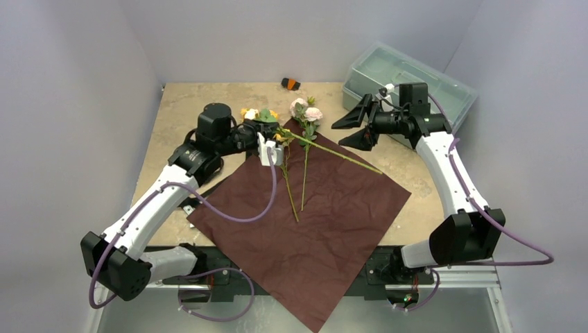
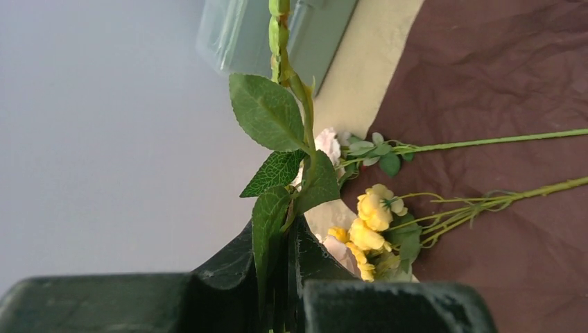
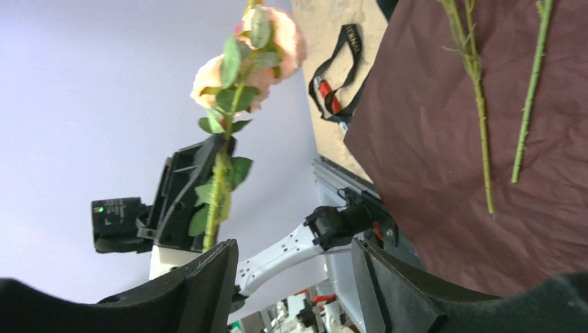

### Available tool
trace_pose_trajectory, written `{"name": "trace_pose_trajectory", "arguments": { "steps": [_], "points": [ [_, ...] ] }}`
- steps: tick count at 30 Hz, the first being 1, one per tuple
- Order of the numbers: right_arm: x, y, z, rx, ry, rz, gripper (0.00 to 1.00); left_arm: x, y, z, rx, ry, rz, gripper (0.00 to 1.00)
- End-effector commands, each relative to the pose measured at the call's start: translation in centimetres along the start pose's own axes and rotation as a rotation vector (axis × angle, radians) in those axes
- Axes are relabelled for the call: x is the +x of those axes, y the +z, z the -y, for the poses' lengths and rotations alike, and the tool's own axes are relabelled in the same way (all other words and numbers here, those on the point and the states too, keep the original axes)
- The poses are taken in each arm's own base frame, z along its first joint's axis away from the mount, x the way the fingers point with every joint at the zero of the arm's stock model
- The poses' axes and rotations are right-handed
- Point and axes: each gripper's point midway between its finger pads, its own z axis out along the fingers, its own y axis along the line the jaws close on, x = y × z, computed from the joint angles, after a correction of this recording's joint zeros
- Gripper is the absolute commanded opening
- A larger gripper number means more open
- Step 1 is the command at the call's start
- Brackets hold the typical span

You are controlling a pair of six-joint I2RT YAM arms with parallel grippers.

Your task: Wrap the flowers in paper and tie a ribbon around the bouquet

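Observation:
The dark red paper [image 1: 312, 215] lies flat on the table as a diamond. Two of the flowers lie on it, a pink one [image 1: 305, 111] and a yellow one [image 2: 371, 225], stems toward the near edge. My left gripper [image 1: 267, 133] is shut on a third flower's leafy stem [image 2: 291, 173], close behind its peach-pink blooms [image 3: 256, 48]. That stem slants across the paper toward the right. My right gripper [image 1: 340, 135] hovers open by the paper's far right edge, nothing between its fingers [image 3: 208, 277]. A black ribbon-like strip [image 3: 340, 69] lies beside the paper's left edge.
A clear plastic container [image 1: 409, 80] stands at the back right, just behind the right gripper. A small orange and black object [image 1: 291, 84] lies by the back wall. The paper's near corner hangs over the table's front edge between the arm bases.

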Motion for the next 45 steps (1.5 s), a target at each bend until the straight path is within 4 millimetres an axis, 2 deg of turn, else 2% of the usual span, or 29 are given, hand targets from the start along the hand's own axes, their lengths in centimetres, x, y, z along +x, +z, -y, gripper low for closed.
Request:
{"name": "trace_pose_trajectory", "arguments": {
  "steps": [1, 5, 10, 14, 21, 29, 32, 45],
  "points": [
    [0.8, -0.3, -3.0, -0.094, -0.038, -0.053, 0.69, -3.2, -0.6, 0.6, 0.064, 0.096, 0.088, 0.00],
    [2.4, 0.5, -2.9, -0.104, -0.046, -0.119, 0.68, -3.5, 0.1, 2.0, 0.121, 0.101, 0.098, 0.00],
    [3.6, 1.2, -3.2, -0.118, -0.037, -0.159, 0.67, -4.4, 1.4, 3.4, 0.164, 0.105, 0.130, 0.00],
    [4.8, 2.7, -3.7, -0.120, -0.044, -0.193, 0.64, -5.2, 2.6, 4.5, 0.188, 0.115, 0.145, 0.00],
    [6.7, 5.2, -2.8, -0.085, -0.039, -0.242, 0.56, -6.0, 4.0, 5.4, 0.203, 0.123, 0.153, 0.00],
    [7.5, 5.5, 0.6, 0.024, -0.031, -0.278, 0.48, -6.0, 4.4, 5.2, 0.173, 0.129, 0.137, 0.00],
    [8.0, 5.6, 1.1, 0.026, -0.026, -0.288, 0.46, -6.0, 4.6, 5.3, 0.174, 0.128, 0.137, 0.00],
    [8.6, 5.4, 0.5, 0.011, -0.039, -0.302, 0.47, -6.0, 5.3, 6.2, 0.178, 0.121, 0.131, 0.00]
  ]
}}
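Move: The left hand still pinches the peach roses, held well above the paper. The right hand's open fingers wait some 15 cm to its right, 2 cm nearer the base and about level. From the right hand, the stem just beside the left fingers is about 12 cm left, 1 cm ahead and level. From the left hand, the yellow flowers lie roughly 9 cm ahead, 2 cm left, and the pale pink roses 13 cm ahead, 8 cm right, both nearly 28 cm below. No grip from the right hand yet: it comes about 8 cm left, 5 cm back and, late on, some 4 cm down to the peach roses' stem beside the left fingers, turning about 15 degrees counter-clockwise, its fingers closing partway around the stem. The left hand keeps its pinch and brings the roses right, back and down, about 10 cm in all, turning slightly clockwise, then nearly holds still. ##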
